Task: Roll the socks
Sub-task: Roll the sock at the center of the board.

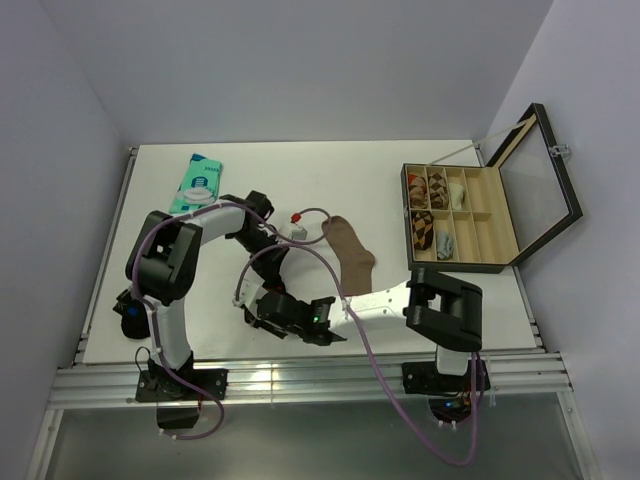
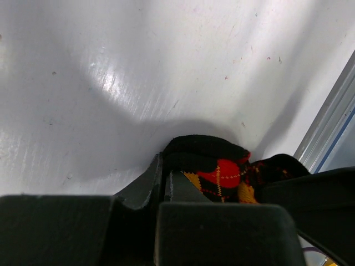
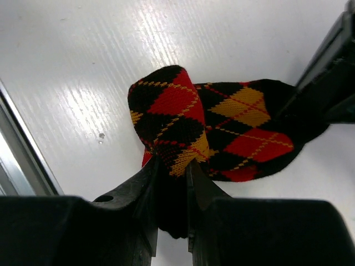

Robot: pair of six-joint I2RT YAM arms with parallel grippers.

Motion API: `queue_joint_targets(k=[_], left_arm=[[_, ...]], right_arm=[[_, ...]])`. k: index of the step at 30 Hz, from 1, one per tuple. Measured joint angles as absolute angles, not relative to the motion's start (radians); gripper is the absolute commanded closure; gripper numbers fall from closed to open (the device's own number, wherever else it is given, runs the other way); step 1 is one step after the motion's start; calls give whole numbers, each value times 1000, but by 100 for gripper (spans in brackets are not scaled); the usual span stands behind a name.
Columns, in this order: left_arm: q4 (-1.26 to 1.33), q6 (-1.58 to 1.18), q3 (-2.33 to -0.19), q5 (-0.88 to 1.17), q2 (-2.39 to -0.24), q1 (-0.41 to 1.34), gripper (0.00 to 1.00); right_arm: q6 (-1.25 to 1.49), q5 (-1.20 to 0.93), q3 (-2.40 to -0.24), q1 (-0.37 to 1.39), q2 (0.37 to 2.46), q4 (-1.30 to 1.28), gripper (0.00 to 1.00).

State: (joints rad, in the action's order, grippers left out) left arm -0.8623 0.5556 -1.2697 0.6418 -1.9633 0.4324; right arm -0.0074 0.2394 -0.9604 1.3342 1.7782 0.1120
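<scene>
The black sock with red, orange and yellow argyle diamonds (image 3: 222, 127) lies on the white table, one end folded up into a loop. My right gripper (image 3: 172, 163) is shut on that folded end. My left gripper (image 2: 165, 166) is shut on the sock's black cuff (image 2: 205, 147). In the top view both grippers meet low near the table's front, the left gripper (image 1: 252, 290) just above the right gripper (image 1: 265, 318), and they hide this sock. The tan-brown sock (image 1: 352, 256) lies flat to their right, free of both grippers.
A teal flat packet (image 1: 197, 183) lies at the back left. An open compartment box (image 1: 455, 218) holding rolled socks stands at the right, its lid (image 1: 535, 180) raised. The table's metal front rail (image 3: 22, 160) runs close beside the grippers.
</scene>
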Motion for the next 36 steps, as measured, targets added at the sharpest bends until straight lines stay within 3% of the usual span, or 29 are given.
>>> queue_joint_targets(k=[7, 12, 17, 23, 34, 36], left_arm=[[-876, 556, -1285, 649, -1979, 437, 100], [-876, 556, -1285, 645, -1979, 444, 81], [-859, 529, -1282, 632, -1968, 447, 68], [-801, 492, -1262, 582, -1930, 447, 58], [-675, 376, -1232, 432, -1853, 433, 48], [-661, 363, -1231, 419, -1833, 418, 25]], right_arm=[[31, 105, -947, 1284, 1808, 189, 100], [70, 31, -950, 1249, 1850, 275, 100], [113, -54, -955, 1214, 1888, 356, 100], [162, -146, -947, 1173, 1903, 397, 100], [221, -222, -905, 1137, 1916, 492, 100], [228, -235, -898, 1130, 1917, 506, 100]])
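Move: The patterned sock is stretched between the hands, its folded end in the right fingers and its other end in the left ones. Its middle lies about 4 cm back and 3 cm left of the left hand, a centimetre lower; from the right hand, some 4 cm ahead, 4 cm to the right and 3 cm down. The brown sock lies about 15 cm right of the left hand, level with it, and the teal packet some 17 cm ahead and 17 cm left of it. The sock's far end comes free as the left fingers open to about half, after which that hand draws away forward and a little up, about 5 cm in all. Meanwhile the right hand keeps its pinch on the folded end, carries it some 3 cm to the left while sinking slightly, and rolls its wrist about 30 degrees. ##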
